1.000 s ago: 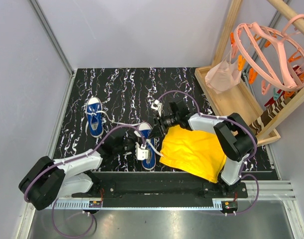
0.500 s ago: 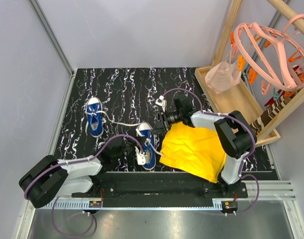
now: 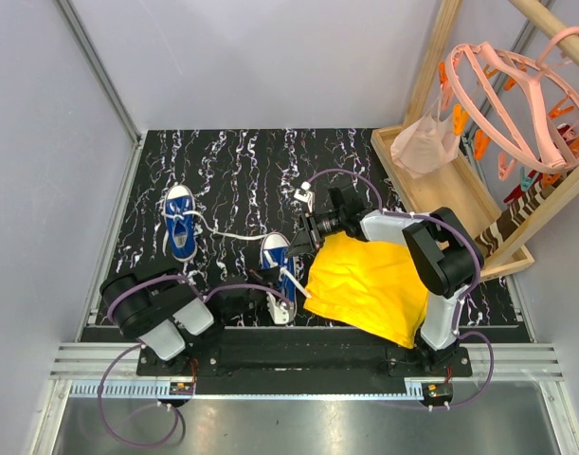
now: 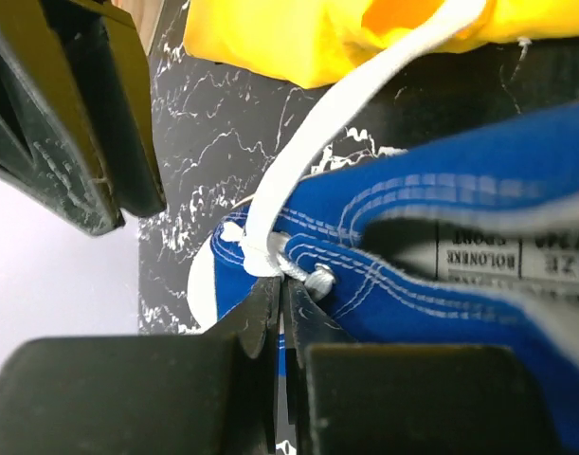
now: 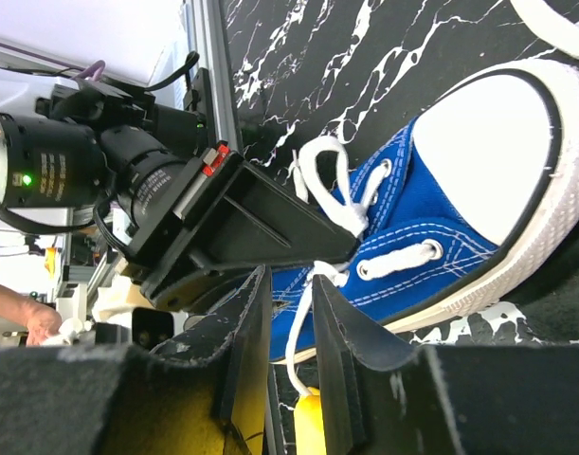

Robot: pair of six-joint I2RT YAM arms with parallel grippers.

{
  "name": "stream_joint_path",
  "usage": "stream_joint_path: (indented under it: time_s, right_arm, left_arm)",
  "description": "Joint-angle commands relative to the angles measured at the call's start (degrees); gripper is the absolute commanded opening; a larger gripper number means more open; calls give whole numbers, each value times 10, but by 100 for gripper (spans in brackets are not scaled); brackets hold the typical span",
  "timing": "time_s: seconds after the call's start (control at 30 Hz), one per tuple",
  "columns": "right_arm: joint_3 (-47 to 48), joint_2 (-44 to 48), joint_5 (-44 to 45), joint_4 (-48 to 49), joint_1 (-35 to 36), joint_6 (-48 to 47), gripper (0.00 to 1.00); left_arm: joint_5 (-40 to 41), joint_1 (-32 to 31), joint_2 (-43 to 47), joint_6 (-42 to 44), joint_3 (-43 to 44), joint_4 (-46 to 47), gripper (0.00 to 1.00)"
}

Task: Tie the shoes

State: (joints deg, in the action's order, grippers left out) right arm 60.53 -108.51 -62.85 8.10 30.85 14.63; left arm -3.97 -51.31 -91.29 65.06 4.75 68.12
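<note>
One blue sneaker (image 3: 181,226) lies at the left of the mat. The other sneaker (image 3: 277,265) lies in the middle, toe away from me, next to the yellow cloth (image 3: 365,284). My left gripper (image 3: 270,305) is at this shoe's laces. In the left wrist view it (image 4: 281,284) is shut on the white lace (image 4: 346,104) at an eyelet of the shoe (image 4: 441,256). My right gripper (image 3: 301,245) is over the shoe's right side. In the right wrist view it (image 5: 287,294) stands a little open, with a lace strand (image 5: 303,322) hanging loose between the jaws, beside the shoe (image 5: 460,190).
A long lace (image 3: 232,234) runs across the mat between the two shoes. A wooden tray (image 3: 450,190) with a pink hanger rack (image 3: 516,104) stands at the right. The mat's metal rim (image 3: 118,218) runs along the left.
The left arm has folded back towards its base, and its gripper has moved straight down at the middle shoe's laces. The right gripper has shifted slightly by the shoe's toe side.
</note>
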Motion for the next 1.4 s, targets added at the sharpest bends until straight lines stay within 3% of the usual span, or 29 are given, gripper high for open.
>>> stream_joint_path:
  time_s: [0.0,0.47,1.07,1.2,1.37]
  right_arm:
    - [18,-1,-21,18,0,5,33]
    - [25,-14,-29,23,-4,7,34]
    - [47,-57,-83,46,-21,53,36]
    - [52,-68,-106,67,-22,90,36]
    - [48,-91,-131,165,-23,181,37]
  left_arm:
    - [66,-15,-15,0,4,273,0]
    - [133,-48,53,23,-9,273,0]
    - [193,-76,60,24,25,273,0]
    - [206,-79,57,29,35,273,0]
    - [212,-81,56,33,38,273,0]
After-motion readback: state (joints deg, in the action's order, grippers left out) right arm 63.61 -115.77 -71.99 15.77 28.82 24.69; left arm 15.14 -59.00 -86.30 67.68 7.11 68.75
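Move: The lace of the near shoe, where it comes out at the half-made knot, lies right at the left hand's shut fingertips, about 1 cm below the hand point. From there, the right hand's open fingers stand some 3 cm ahead, 3 cm right and 6 cm up; the toe cap is 6 cm ahead, 2 cm lower, and the yellow cloth's middle about 21 cm right, 4 cm back and 6 cm down. From the right hand, that lace is 3 cm back, 3 cm left and 7 cm below. The lace at the left hand's shut fingertips is carried up from the shoe's knot towards the right hand's open fingers, about 5 cm in all and a little forward, as the left wrist tips up and turns counter-clockwise by some 10 degrees each. The right hand mostly waits above the shoe, then eases about 1 cm forward while tilting, fingers still parted and empty. ##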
